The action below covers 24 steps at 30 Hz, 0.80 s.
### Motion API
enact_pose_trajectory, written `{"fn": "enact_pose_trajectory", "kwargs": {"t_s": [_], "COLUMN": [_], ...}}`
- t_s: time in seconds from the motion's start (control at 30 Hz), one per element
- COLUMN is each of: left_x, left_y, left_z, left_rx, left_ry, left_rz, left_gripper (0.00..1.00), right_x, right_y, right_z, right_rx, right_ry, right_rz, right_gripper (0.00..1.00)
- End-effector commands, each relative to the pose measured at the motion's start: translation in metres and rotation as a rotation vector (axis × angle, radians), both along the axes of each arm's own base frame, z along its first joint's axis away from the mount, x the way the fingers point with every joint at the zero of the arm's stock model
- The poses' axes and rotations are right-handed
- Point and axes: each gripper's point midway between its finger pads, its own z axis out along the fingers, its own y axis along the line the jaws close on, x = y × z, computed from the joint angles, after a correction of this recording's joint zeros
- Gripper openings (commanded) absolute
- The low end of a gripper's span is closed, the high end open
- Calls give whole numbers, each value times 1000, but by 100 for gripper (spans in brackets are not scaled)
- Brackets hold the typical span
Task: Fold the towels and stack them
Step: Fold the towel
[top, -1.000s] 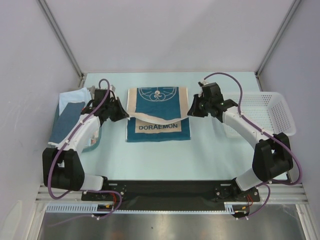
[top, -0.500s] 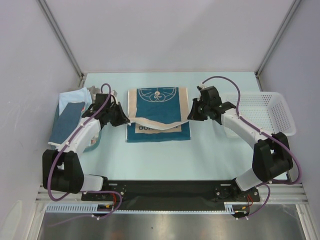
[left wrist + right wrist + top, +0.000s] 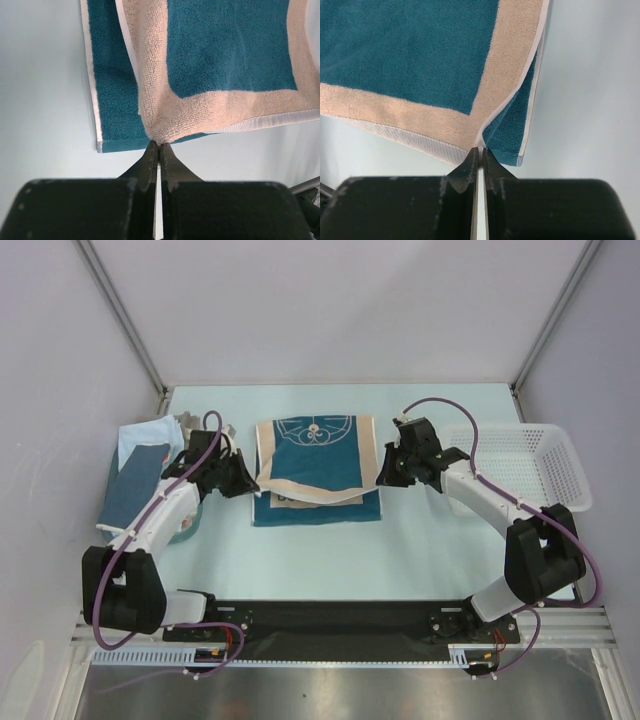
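A dark teal towel (image 3: 316,455) with a white line drawing and tan ends lies flat in the middle of the table. Its far tan end is lifted and doubled over toward the near edge, sagging between the two grippers. My left gripper (image 3: 247,486) is shut on the left corner of that tan end, and in the left wrist view the gripper (image 3: 159,145) pinches the tan cloth (image 3: 160,112). My right gripper (image 3: 380,478) is shut on the right corner, and in the right wrist view the gripper (image 3: 480,149) holds the towel's tan border (image 3: 505,75).
A heap of other towels sits at the left: a light blue one (image 3: 140,435), a darker blue one (image 3: 133,487) and a grey-beige one (image 3: 189,423). A white mesh basket (image 3: 552,462) stands at the right edge, behind the right arm.
Both grippers have drawn the tan end toward the near edge. The folded layer now covers most of the dark teal lettering on the lower layer.
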Motion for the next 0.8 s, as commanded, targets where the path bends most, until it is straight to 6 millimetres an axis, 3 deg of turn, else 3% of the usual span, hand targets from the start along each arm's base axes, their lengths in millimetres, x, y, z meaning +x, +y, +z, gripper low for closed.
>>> {"fn": "enact_pose_trajectory", "kwargs": {"t_s": [0.0,0.27,0.53,0.77], "left_x": [-2,1,5,0], "left_y": [-5,-3,-1,1], "left_z": [17,32,53,57], "left_rx": [-5,2,11,21], "left_ry": [-50,-75,-111,-114], "left_rz": [-45,-43,-37,-32], "left_gripper": [0,0,0,0], "right_x": [6,10,13,2], "right_y": [0,1,2,2], "right_z": [19,37,71,76], "right_rx": [1,6,16,14], "right_ry": [-56,-83,-143,-148], "right_rz": [-4,-2,3,11], "right_gripper": [0,0,0,0]}}
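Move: Each hand already holds a corner of the towel's raised end. The lower layer's near-left corner lies about 6 cm back, 3 cm left and 9 cm below the left hand; its near-right corner some 7 cm back, 2 cm right and 9 cm below the right hand. The far fold is about 27 cm ahead and 16 cm right of the left hand, 25 cm ahead and 17 cm left of the right. Keeping their pinches, both hands pause, then lift the towel's end, left about 3.5 cm, right 5.5. ##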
